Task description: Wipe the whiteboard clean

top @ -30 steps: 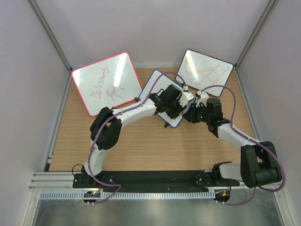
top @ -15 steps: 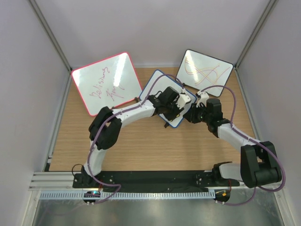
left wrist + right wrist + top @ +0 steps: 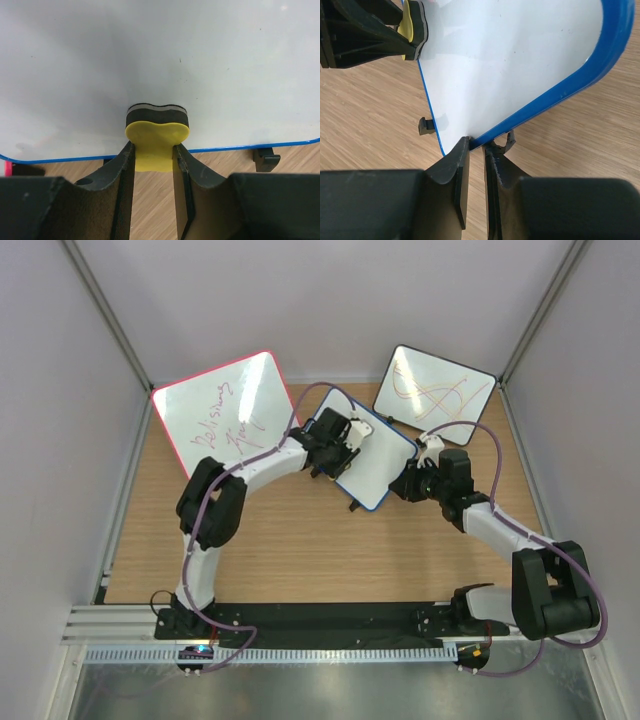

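Note:
The blue-framed whiteboard (image 3: 375, 468) stands tilted at the table's middle; its face (image 3: 160, 55) (image 3: 510, 65) shows no writing. My left gripper (image 3: 335, 445) is shut on a yellow and black eraser (image 3: 156, 131) and presses it against the board near its lower blue edge. The eraser also shows in the right wrist view (image 3: 414, 27). My right gripper (image 3: 412, 483) is shut on the board's blue frame edge (image 3: 479, 141) at its right corner, holding it up. A small black foot (image 3: 265, 159) sticks out under the frame.
A larger pink-framed board (image 3: 225, 415) with red handwriting leans at the back left. A black-framed board (image 3: 435, 393) with orange and red scribbles leans at the back right. Grey walls close in the wooden table (image 3: 300, 550) on three sides.
My left gripper has swept the eraser leftward across the blue-framed board, from its right part to its lower left edge. The right gripper keeps its hold on the frame.

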Controlling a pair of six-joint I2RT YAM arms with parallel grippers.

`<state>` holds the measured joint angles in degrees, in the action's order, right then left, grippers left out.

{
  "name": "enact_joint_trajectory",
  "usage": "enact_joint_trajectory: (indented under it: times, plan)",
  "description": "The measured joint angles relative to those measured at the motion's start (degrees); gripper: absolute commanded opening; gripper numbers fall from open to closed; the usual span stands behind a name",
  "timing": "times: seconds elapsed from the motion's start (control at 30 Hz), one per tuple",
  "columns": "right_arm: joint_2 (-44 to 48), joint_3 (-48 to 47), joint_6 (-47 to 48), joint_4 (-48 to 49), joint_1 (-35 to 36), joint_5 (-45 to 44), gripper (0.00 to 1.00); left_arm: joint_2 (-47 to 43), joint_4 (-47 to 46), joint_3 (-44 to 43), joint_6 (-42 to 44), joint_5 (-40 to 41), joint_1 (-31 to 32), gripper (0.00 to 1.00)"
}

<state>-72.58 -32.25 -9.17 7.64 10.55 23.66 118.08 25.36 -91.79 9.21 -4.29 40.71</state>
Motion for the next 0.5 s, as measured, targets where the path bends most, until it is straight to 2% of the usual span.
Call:
enact_joint_trajectory:
  times: [0.2, 0.5]
  plan:
    - [0.22, 0.0, 0.0, -0.46, 0.02, 0.02, 0.01, 0.04, 0.04, -0.44, 0.02, 1.42, 1.29, 0.0]
    - [0.22, 0.0, 0.02, -0.42, 0.02, 0.24, 0.01, 0.72, 1.07, -3.69, -1.33, -1.68, 8.13, 0.0]
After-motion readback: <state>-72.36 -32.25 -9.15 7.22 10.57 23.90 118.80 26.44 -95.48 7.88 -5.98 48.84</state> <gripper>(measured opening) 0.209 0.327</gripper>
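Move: The left hand holds the yellow eraser on the whiteboard near its lower edge; the board's lower right corner lies about 8 cm back and 8 cm to the right, about level, with a black foot some 7 cm back and 4 cm right, slightly lower. The gripping right fingers are roughly 3 cm back and 13 cm right, 2 cm higher. From the right hand, that corner is around 5 cm back, 6 cm left and 2 cm below. After a brief pause the left hand, still pinching the yellow eraser with its dark pad against the whiteboard, sweeps it right and back along the lower edge towards the right gripper and the lower right corner, about 8 cm in all, rising 1 to 2 cm on the way and turning some 10 degrees clockwise. The right hand stays put, keeping its pinch on the blue frame of the board's right-hand edge while the eraser is wiped towards it. ##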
